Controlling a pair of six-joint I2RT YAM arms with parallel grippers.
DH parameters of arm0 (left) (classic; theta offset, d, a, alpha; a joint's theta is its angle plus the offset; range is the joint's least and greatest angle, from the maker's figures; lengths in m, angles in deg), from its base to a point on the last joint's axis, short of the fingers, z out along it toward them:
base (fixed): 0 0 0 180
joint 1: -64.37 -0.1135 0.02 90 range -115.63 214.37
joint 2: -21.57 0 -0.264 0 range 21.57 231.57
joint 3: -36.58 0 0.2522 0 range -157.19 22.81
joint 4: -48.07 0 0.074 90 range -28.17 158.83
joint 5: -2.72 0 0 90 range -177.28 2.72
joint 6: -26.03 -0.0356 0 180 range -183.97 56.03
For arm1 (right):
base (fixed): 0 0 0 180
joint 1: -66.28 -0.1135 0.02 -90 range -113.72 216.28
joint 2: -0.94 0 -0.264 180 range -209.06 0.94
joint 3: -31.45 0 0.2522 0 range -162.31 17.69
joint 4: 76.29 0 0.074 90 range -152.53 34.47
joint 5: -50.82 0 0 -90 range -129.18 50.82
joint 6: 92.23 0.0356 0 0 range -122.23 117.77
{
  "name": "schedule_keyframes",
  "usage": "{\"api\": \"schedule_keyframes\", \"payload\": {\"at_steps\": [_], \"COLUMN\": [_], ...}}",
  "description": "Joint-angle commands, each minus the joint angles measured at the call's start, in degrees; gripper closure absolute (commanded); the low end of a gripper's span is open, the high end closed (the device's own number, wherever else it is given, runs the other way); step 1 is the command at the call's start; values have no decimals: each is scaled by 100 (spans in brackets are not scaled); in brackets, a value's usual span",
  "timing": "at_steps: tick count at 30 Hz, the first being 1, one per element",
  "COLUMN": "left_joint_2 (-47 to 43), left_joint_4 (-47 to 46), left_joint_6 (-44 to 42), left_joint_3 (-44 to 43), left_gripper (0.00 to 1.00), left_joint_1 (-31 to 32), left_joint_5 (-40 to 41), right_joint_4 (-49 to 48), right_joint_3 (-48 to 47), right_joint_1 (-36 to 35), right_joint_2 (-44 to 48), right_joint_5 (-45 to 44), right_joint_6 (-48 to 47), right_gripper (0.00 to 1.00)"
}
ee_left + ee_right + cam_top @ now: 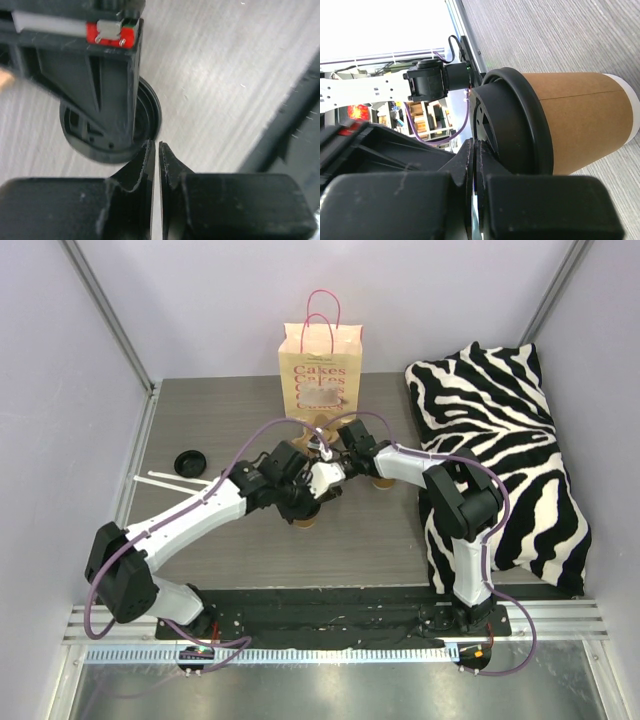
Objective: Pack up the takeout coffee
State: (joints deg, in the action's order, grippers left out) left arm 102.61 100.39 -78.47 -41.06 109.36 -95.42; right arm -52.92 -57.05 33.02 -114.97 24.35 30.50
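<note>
A brown paper coffee cup [580, 120] with a black lid [515, 125] stands on the table, mostly hidden under both grippers in the top view [306, 518]. My right gripper [476, 145] is shut, its tips against the lid's top edge; I cannot tell if it pinches the rim. My left gripper [155, 147] sits just beside the same lid [115, 142], its jaws a narrow slit apart with only table showing between them. Seen from above, the left gripper [318, 490] and right gripper [322, 452] meet in front of the "Cakes" paper bag [315, 365].
A loose black lid [189, 461] and white sticks [170, 480] lie at the left. A zebra pillow [510, 440] fills the right side. Another brown item [383, 483] shows under the right arm. Metal frame posts stand at the back corners.
</note>
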Motion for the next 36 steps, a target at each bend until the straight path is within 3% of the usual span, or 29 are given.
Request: {"api": "schedule_keyframes", "payload": {"at_steps": [1, 7, 10, 23, 30, 36], "left_joint_2": [-176, -185, -97, 281, 615, 861], "left_joint_4": [1003, 1030, 1004, 644, 459, 152], "left_joint_6": [316, 369, 439, 729, 773, 817], "left_joint_3": [-634, -696, -775, -1223, -1505, -1259], "left_gripper": [89, 89, 89, 89, 90, 90], "left_joint_1": [-385, -1228, -1352, -1432, -1441, -1432], "left_joint_5": [-486, -741, -724, -443, -399, -451], "right_joint_4": [568, 604, 508, 481, 1007, 1280], "right_joint_3": [56, -295, -506, -533, -664, -700], "right_joint_1": [-41, -41, -41, 73, 100, 91], "right_joint_2": [-370, -133, 16, 509, 298, 131], "right_joint_5": [-1141, -711, -544, -516, -903, -1176], "right_joint_6": [-636, -628, -435, -135, -513, -777], "right_gripper": [99, 96, 93, 91, 92, 92]}}
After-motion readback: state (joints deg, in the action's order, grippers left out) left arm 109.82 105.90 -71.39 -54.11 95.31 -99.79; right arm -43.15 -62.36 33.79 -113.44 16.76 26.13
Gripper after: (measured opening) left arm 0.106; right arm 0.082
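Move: The black lid on the near cup sits about 3 cm ahead of the left hand, 1 cm to its right and 4 cm below. From the right hand it is about level ahead, 2 cm to the left and 2 cm below. The cup carrier lies some 16 cm beyond the lid and 2 cm right of it. The other cup stands roughly 8 cm farther out than the lid and 19 cm to its right. Up and leftward off the lid area, the left hand rises about 3 cm and swings some 5 cm left while edging forward, then carries on forward past the lid's left side towards the carrier, easing back right. It turns about 15 degrees counter-clockwise, fingers nearly shut. The right hand keeps its closed fingertips at the lid, shifting about 2 cm forward and slightly up. ##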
